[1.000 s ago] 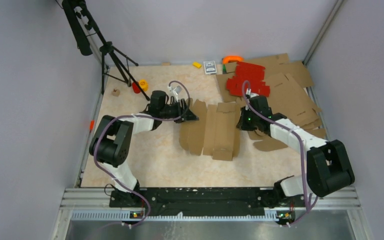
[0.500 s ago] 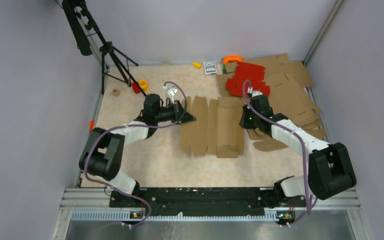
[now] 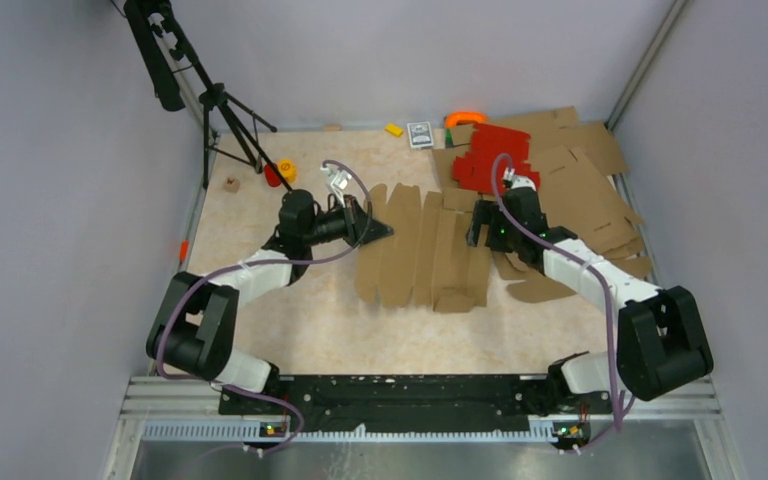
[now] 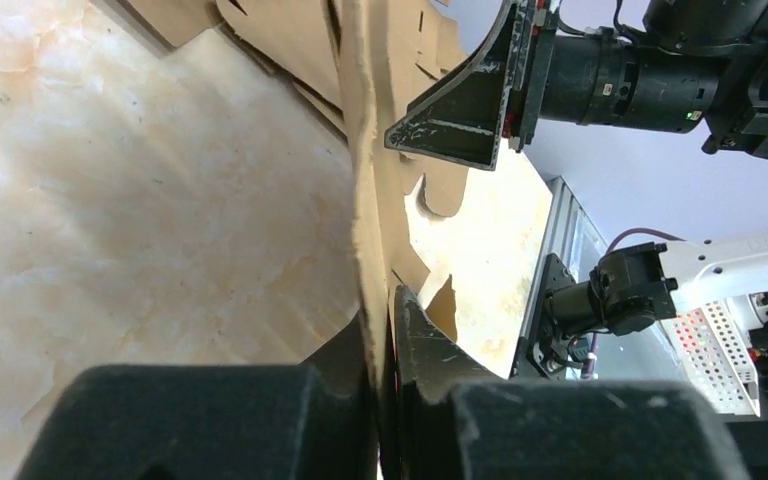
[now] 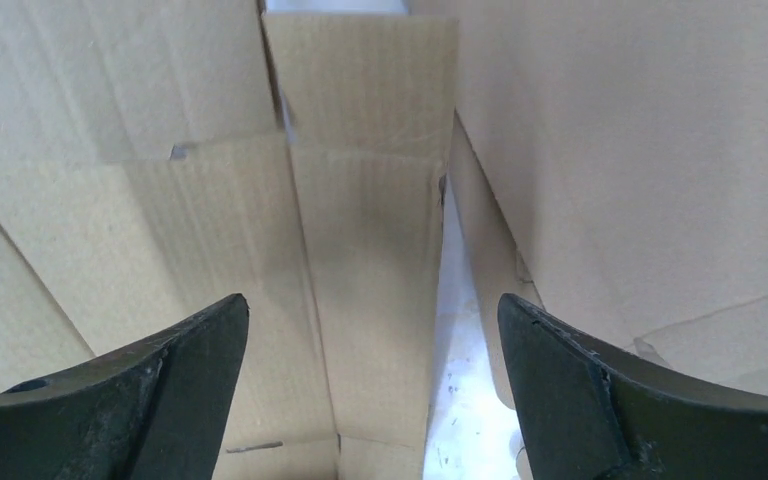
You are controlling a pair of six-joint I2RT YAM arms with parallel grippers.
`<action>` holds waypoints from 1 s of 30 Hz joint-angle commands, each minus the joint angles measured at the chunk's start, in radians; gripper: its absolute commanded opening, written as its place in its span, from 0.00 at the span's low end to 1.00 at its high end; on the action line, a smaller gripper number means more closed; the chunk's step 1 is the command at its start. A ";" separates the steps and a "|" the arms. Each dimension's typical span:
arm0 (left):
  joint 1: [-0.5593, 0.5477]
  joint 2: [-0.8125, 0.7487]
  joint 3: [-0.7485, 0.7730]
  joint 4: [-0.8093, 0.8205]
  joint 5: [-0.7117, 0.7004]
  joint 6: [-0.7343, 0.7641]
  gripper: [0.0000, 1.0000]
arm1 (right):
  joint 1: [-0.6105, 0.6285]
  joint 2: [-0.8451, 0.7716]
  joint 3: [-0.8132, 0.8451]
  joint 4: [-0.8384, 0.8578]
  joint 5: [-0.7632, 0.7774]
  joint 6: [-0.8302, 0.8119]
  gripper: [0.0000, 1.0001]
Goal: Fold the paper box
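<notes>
The paper box [image 3: 420, 250] is a plain brown creased sheet in the middle of the table, its panels raised in ridges. My left gripper [image 3: 375, 232] is shut on its left edge; in the left wrist view the cardboard edge [image 4: 365, 180] runs up from between the pinched jaws [image 4: 382, 335]. My right gripper [image 3: 478, 228] is open at the box's right edge. In the right wrist view its fingers [image 5: 170, 370] stand wide apart over the box panels [image 5: 360, 250], holding nothing. One right finger [image 4: 460, 110] shows beside the cardboard in the left wrist view.
Red cardboard sheets [image 3: 495, 155] and larger flat brown sheets [image 3: 585, 185] lie at the back right, just behind the right arm. A tripod [image 3: 210, 100] stands at the back left, near small yellow and red items [image 3: 282, 172]. A small card box [image 3: 420, 133] sits by the back wall.
My left gripper closed on the box's left edge. My right gripper opened and let go of the right edge. The box shifted slightly backward and its panels rose into ridges.
</notes>
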 commanded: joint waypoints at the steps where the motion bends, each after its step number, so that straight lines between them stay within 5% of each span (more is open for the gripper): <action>1: -0.011 -0.032 0.006 0.003 -0.009 0.038 0.08 | -0.018 -0.058 0.028 0.014 0.074 0.078 0.94; 7: -0.011 0.040 0.072 -0.121 -0.021 0.055 0.07 | -0.013 -0.031 0.074 0.038 0.059 0.002 0.94; 13: -0.011 0.087 0.126 -0.221 -0.061 0.076 0.07 | 0.259 0.114 0.167 0.041 0.487 -0.289 0.96; 22: -0.012 0.073 0.125 -0.245 -0.085 0.092 0.08 | 0.297 0.382 0.302 0.088 0.718 -0.462 0.92; 30: -0.015 0.097 0.143 -0.270 -0.085 0.105 0.09 | 0.288 0.437 0.342 0.174 0.764 -0.507 0.92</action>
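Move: From the right hand, just off the box's right panel and wide open, the far right end flap lies about 5 cm ahead, 4 cm to the left and some 4 cm lower. The red sheet lies about 11 cm straight ahead, and the cardboard stack about 12 cm to the right and 2 cm ahead, both some 8 cm down. The left hand still pinches the upright left panel; from it the flap lies roughly 13 cm right, 7 cm ahead and 13 cm below. Lift the right gripper, still wide open, slightly and swing it left over the far right end flap, then bring it forward and down to the box's far end, ending about 6 cm farther out while rolling the hand's left side down some 45 degrees. Meanwhile keep the left panel pinched and lower the left gripper about 5 cm, tipping it a little. ##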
